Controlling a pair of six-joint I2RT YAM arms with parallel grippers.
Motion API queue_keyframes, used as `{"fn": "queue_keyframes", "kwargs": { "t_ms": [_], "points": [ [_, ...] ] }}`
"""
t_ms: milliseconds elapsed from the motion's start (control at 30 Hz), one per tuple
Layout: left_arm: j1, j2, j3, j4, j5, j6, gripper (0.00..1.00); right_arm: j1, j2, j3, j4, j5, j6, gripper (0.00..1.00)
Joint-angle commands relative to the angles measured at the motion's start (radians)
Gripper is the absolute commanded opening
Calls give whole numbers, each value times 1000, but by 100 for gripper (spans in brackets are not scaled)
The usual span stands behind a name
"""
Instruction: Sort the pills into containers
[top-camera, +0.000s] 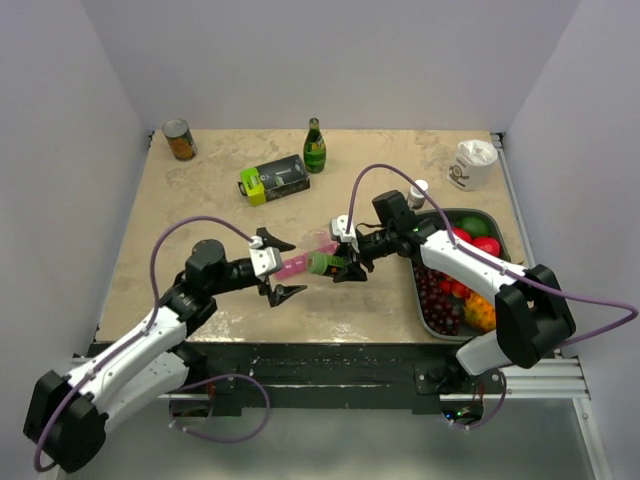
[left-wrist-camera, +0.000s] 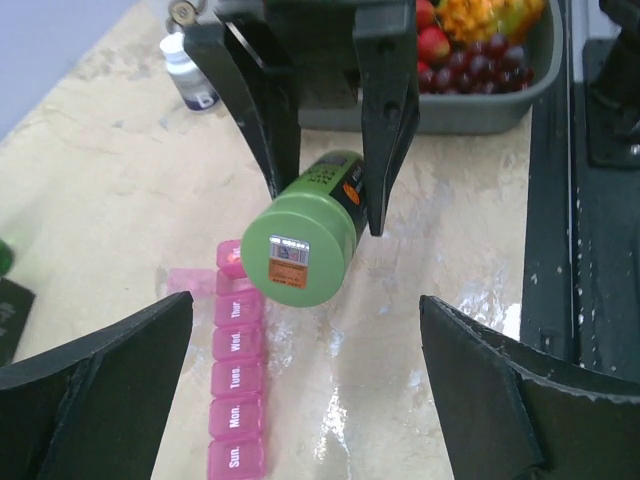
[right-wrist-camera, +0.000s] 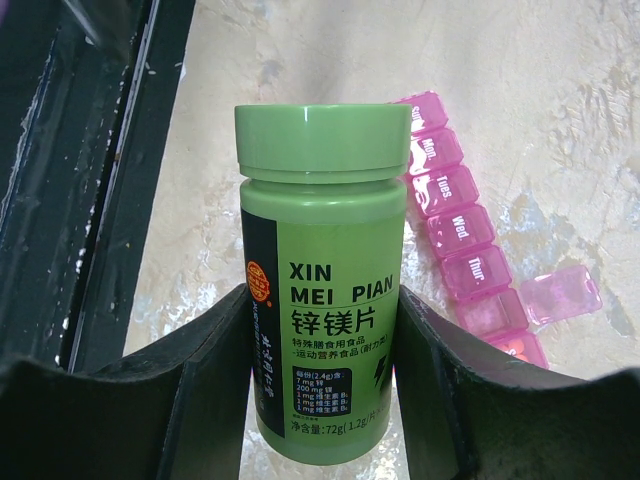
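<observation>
My right gripper (right-wrist-camera: 320, 300) is shut on a green pill bottle (right-wrist-camera: 320, 280), held lying level above the table with its lid on and pointing at the left arm. The bottle (top-camera: 322, 263) hangs over the pink strip of containers (top-camera: 296, 267). My left gripper (left-wrist-camera: 308, 320) stands wide open just short of the lid (left-wrist-camera: 300, 250), touching nothing. The containers (left-wrist-camera: 237, 375) lie flat, day labels up. One lid near the far end (right-wrist-camera: 562, 293) is flipped open. A reddish speck shows in the end compartment (right-wrist-camera: 515, 345); whether it is a pill I cannot tell.
A grey fruit tray (top-camera: 478, 212) sits at the right, a small white bottle (top-camera: 417, 192) by its far corner. Behind are a black-and-lime box (top-camera: 273, 180), a green glass bottle (top-camera: 315, 147), a can (top-camera: 180, 140) and a white cup (top-camera: 472, 163).
</observation>
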Motion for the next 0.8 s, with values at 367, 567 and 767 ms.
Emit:
{"fn": "queue_keyframes", "kwargs": {
  "t_ms": [367, 567, 767],
  "points": [
    [-13, 271, 81, 244, 156, 152, 95, 1, -13, 22, 0, -62, -42, 0],
    [-16, 320, 107, 237, 168, 134, 85, -1, -13, 23, -3, -62, -42, 0],
    [-17, 369, 150, 192, 179, 108, 69, -1, -13, 23, -3, -61, -42, 0]
  ]
}}
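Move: The green cap I'm going for, on the bottle my right hand holds, is about 5 cm to the right of my left hand, 2 cm ahead and 3 cm below; the bottle's middle is some 9 cm to the right, 1 cm ahead and 4 cm below. On the table about 15 cm down, the pill organizer's middle lies some 7 cm ahead of my left hand and 3 cm to the right. From my right hand the cap is about 5 cm to the left and level in depth and height. I bring my left hand back to the cap, dropping first by about 3.5 cm and easing up a little, while it slides right some 4 cm and 2 cm forward and swivels about 10 degrees clockwise. Once its wide-open fingers come around the cap, I start to narrow them, by about a quarter. My right hand holds the bottle still. ##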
